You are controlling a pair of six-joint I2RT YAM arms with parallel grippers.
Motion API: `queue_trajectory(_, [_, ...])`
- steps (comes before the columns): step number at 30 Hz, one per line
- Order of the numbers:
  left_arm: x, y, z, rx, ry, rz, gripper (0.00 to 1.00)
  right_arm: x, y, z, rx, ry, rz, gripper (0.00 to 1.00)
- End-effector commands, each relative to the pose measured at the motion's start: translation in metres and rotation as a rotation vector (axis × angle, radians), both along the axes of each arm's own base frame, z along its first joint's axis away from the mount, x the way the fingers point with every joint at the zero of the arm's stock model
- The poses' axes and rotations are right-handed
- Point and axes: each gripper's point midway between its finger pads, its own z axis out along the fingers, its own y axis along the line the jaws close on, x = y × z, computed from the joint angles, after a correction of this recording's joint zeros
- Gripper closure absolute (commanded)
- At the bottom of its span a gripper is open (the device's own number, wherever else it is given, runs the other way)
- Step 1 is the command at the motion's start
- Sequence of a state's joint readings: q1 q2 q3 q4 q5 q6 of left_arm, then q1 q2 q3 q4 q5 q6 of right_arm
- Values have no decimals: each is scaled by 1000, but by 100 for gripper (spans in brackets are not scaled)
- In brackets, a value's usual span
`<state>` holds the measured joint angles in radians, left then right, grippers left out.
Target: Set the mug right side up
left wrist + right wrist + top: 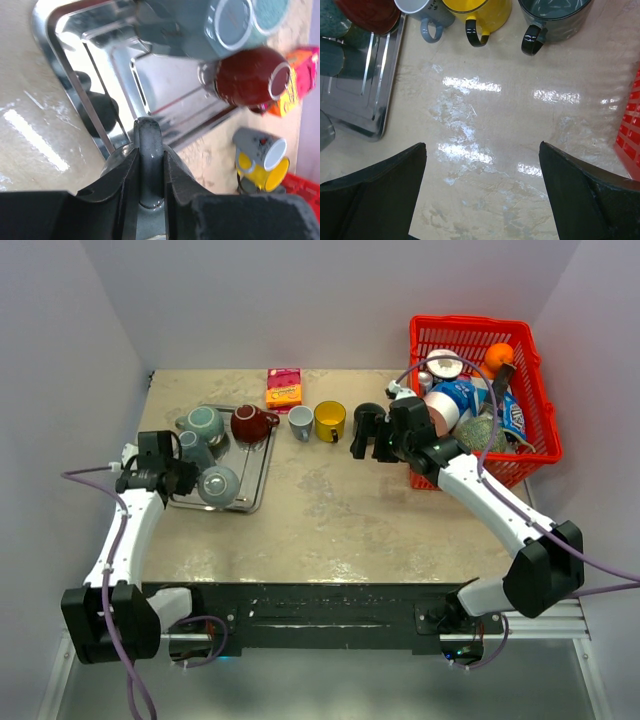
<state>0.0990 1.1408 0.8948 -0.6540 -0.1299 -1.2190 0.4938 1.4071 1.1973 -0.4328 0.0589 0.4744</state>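
A grey-blue mug [219, 485] is held upside down above the near corner of the metal tray [256, 483]. My left gripper [187, 478] is at its left side. In the left wrist view the left gripper [149, 156] is shut on the mug's dark grey handle [149, 137], which fills the gap between the fingers. The mug's body is mostly hidden behind the fingers. My right gripper [364, 436] hovers mid-table near the row of mugs. In its wrist view the right gripper [482, 145] stands wide open over bare tabletop.
Two teal mugs [205, 423] and a red mug [250, 423] sit on the tray. A grey-white mug [300, 422], a yellow mug [330, 420] and a dark grey mug [555, 17] stand in a row. An orange box [284, 388] lies behind. A red basket [543, 430] is at the right.
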Motion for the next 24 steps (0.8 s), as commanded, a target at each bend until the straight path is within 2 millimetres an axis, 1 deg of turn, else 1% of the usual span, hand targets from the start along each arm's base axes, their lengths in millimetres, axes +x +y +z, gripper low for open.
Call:
queue_trajectory(1, [20, -26, 68, 31, -216, -191, 100, 5, 11, 30, 68, -54, 56, 3])
queue_trajectory(2, [20, -34, 78, 47, -247, -249, 100, -1, 20, 35, 103, -54, 107, 3])
queue_trajectory(3, [20, -39, 97, 53, -298, -267, 100, 0, 26, 42, 130, -76, 133, 2])
queue_trajectory(4, [22, -48, 111, 43, -350, -305, 100, -4, 32, 44, 154, -81, 168, 2])
queue_trajectory(5, [22, -60, 123, 46, -395, -383, 100, -8, 44, 55, 207, -107, 236, 2])
queue_trajectory(6, [23, -64, 139, 48, -435, -410, 100, -11, 50, 61, 238, -124, 275, 2])
queue_trajectory(7, [26, -69, 149, 72, -476, -466, 100, -15, 58, 67, 274, -133, 318, 2])
queue_trajectory(8, [26, -82, 159, 45, -507, -544, 100, -26, 75, 83, 351, -167, 429, 2])
queue_trajectory(9, [28, -96, 174, 44, -542, -603, 100, -31, 81, 94, 394, -188, 477, 2])
queue_trajectory(10, [29, -105, 182, 59, -571, -666, 100, -36, 87, 98, 438, -187, 506, 2])
queue_trajectory(11, [24, -121, 188, 34, -593, -748, 100, -40, 94, 110, 483, -227, 555, 2])
queue_trajectory(12, [26, -130, 201, 40, -633, -791, 100, -47, 100, 121, 526, -247, 615, 2])
queue_trajectory(13, [24, -139, 206, 58, -657, -845, 100, -51, 103, 125, 561, -246, 635, 2])
queue_trajectory(14, [19, -153, 210, 41, -672, -912, 100, -52, 107, 137, 583, -287, 665, 2])
queue_trajectory(15, [20, -161, 215, 41, -689, -948, 100, -58, 111, 142, 601, -293, 702, 2])
queue_trajectory(16, [18, -169, 217, 54, -704, -997, 100, -59, 113, 148, 616, -303, 716, 2])
queue_trajectory(17, [10, -185, 220, 32, -724, -1069, 100, -61, 116, 157, 630, -330, 735, 2])
queue_trajectory(18, [11, -194, 224, 30, -753, -1108, 100, -62, 117, 160, 638, -341, 745, 2])
queue_trajectory(19, [6, -203, 227, 27, -779, -1161, 100, -62, 118, 167, 653, -349, 748, 2])
queue_trajectory(20, [-6, -219, 230, -15, -807, -1245, 100, -62, 119, 172, 662, -366, 755, 2])
queue_trajectory(21, [-7, -227, 234, -23, -839, -1278, 100, -62, 119, 175, 666, -371, 752, 2])
queue_trajectory(22, [-11, -233, 236, -29, -858, -1312, 100, -57, 117, 180, 653, -396, 733, 2])
queue_trajectory(23, [-20, -243, 238, -52, -872, -1367, 100, -57, 116, 180, 639, -397, 723, 2])
queue_trajectory(24, [-23, -248, 242, -56, -895, -1394, 100, -56, 114, 183, 630, -410, 718, 1])
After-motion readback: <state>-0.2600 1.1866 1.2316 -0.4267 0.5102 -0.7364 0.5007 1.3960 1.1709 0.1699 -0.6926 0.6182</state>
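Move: The left fingers already pinch the raised, upside-down blue-grey mug by its handle, its body about 5 cm right, 2 back and 4 below. The right gripper's open fingers, where it is being taken, are about 45 cm to the left hand's right, 5 ahead and 6 higher. The red mug is some 20 ahead, 12 right and 9 below. From the right hand, the held mug is about 40 left, 7 back and 10 below; the standing yellow mug, 16 ahead, 9 left, 15 below. Keeping its pinch on the handle, the left hand swings the blue-grey mug about 21 cm right and 18 up, off past the tray towards the right gripper, turning some 65 degrees clockwise while its fingertips tip up. The right hand, open and empty, comes to meet it, up, left and a little back, rolling left side up and turning counter-clockwise. ##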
